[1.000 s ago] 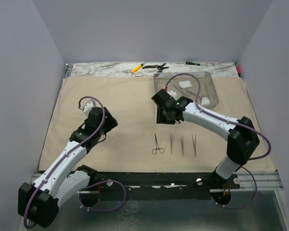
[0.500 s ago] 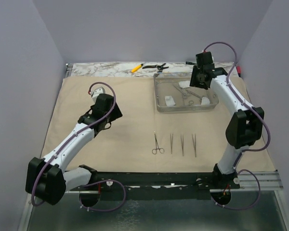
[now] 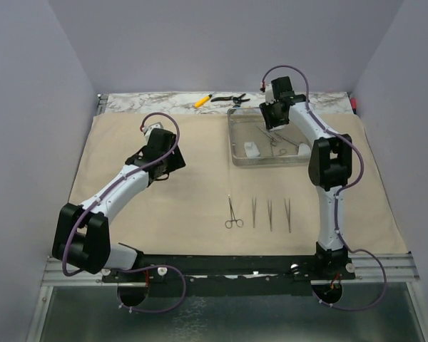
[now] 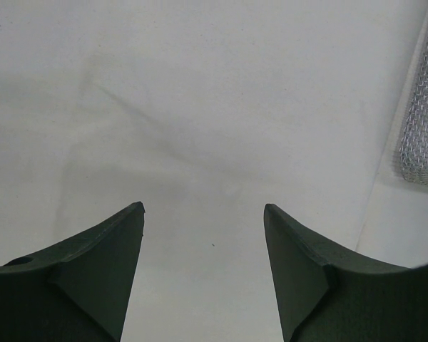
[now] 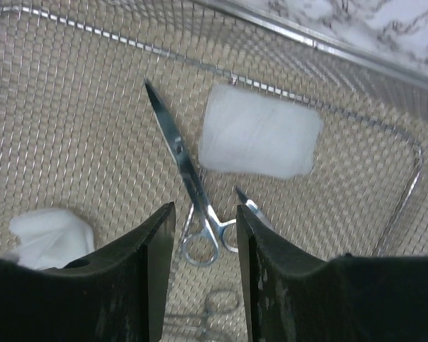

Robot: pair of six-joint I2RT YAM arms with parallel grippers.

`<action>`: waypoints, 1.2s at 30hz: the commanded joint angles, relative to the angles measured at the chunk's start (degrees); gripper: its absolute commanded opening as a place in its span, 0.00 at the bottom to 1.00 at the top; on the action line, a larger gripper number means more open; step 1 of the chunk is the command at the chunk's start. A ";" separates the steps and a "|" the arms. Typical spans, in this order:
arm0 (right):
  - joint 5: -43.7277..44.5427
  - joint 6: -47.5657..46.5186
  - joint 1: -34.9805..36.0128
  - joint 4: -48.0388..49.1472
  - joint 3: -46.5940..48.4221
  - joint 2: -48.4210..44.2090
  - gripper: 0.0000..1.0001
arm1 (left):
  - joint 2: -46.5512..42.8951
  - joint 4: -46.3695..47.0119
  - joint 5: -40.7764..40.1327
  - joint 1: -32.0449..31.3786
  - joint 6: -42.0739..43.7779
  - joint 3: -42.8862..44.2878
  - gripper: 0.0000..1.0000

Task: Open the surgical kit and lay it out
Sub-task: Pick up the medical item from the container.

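Note:
The beige cloth wrap lies spread flat over the table. On it, at the back right, stands the mesh-bottomed tray. Inside are a pair of scissors, a clamp's rings and two white gauze pieces. My right gripper hangs open just above the scissors' rings, holding nothing. One clamp and three tweezers lie in a row on the cloth's near part. My left gripper is open over bare cloth, left of the tray.
A yellow pen and black-handled pliers lie on the marble strip behind the cloth. A thin pointed steel tip shows beside my right finger. Grey walls close in the left, right and back.
My right gripper went from the tray's front left corner to its far side, then slid left over its contents. The left gripper moved further forward and right over the cloth.

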 commanded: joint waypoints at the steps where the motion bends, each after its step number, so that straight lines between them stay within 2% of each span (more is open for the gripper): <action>1: -2.66 -6.50 0.01 -1.36 5.89 5.64 0.43 | 0.77 1.09 3.18 1.26 1.68 1.90 0.69; 8: -7.89 -7.49 0.01 -4.98 9.10 9.69 0.39 | 2.45 0.94 2.51 2.92 1.54 1.70 0.69; 16: -8.27 -7.22 -0.03 -4.63 8.13 10.22 0.35 | 3.53 0.99 4.21 4.44 1.26 1.30 0.69; 31: -9.21 -7.61 0.02 -5.30 10.60 14.52 0.34 | 1.33 0.77 5.24 6.34 1.80 0.30 0.69; 33: -9.32 -7.43 0.03 -5.93 10.98 15.08 0.29 | 1.14 0.76 5.33 6.48 1.76 0.12 0.69; 36: -9.29 -6.25 0.01 -7.32 12.08 15.48 0.17 | 0.88 0.67 5.58 6.64 1.75 -0.08 0.69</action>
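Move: Just under my right hand are the dark-bladed scissors in the mesh tray: their middle is about 1 cm ahead, 2 cm to the left and 5 cm below. A flat gauze pad lies some 5 cm ahead and 2 cm right, a crumpled one about 4 cm back and 8 cm left, and a slim instrument 1 cm back and 6 cm right, all about as low. From my left hand the scissors are some 13 cm ahead, 32 cm right and 8 cm below. I sink my right hand about 5 cm onto the scissors, easing some 2 cm left and turning roughly 10 degrees counter-clockwise to line up with them. After an early push forward I draw slightly back, then hover low, narrow my fingers and begin to pinch the shanks just behind the pivot. My empty left hand drifts a couple of centimetres left and a little down over bare cloth. ##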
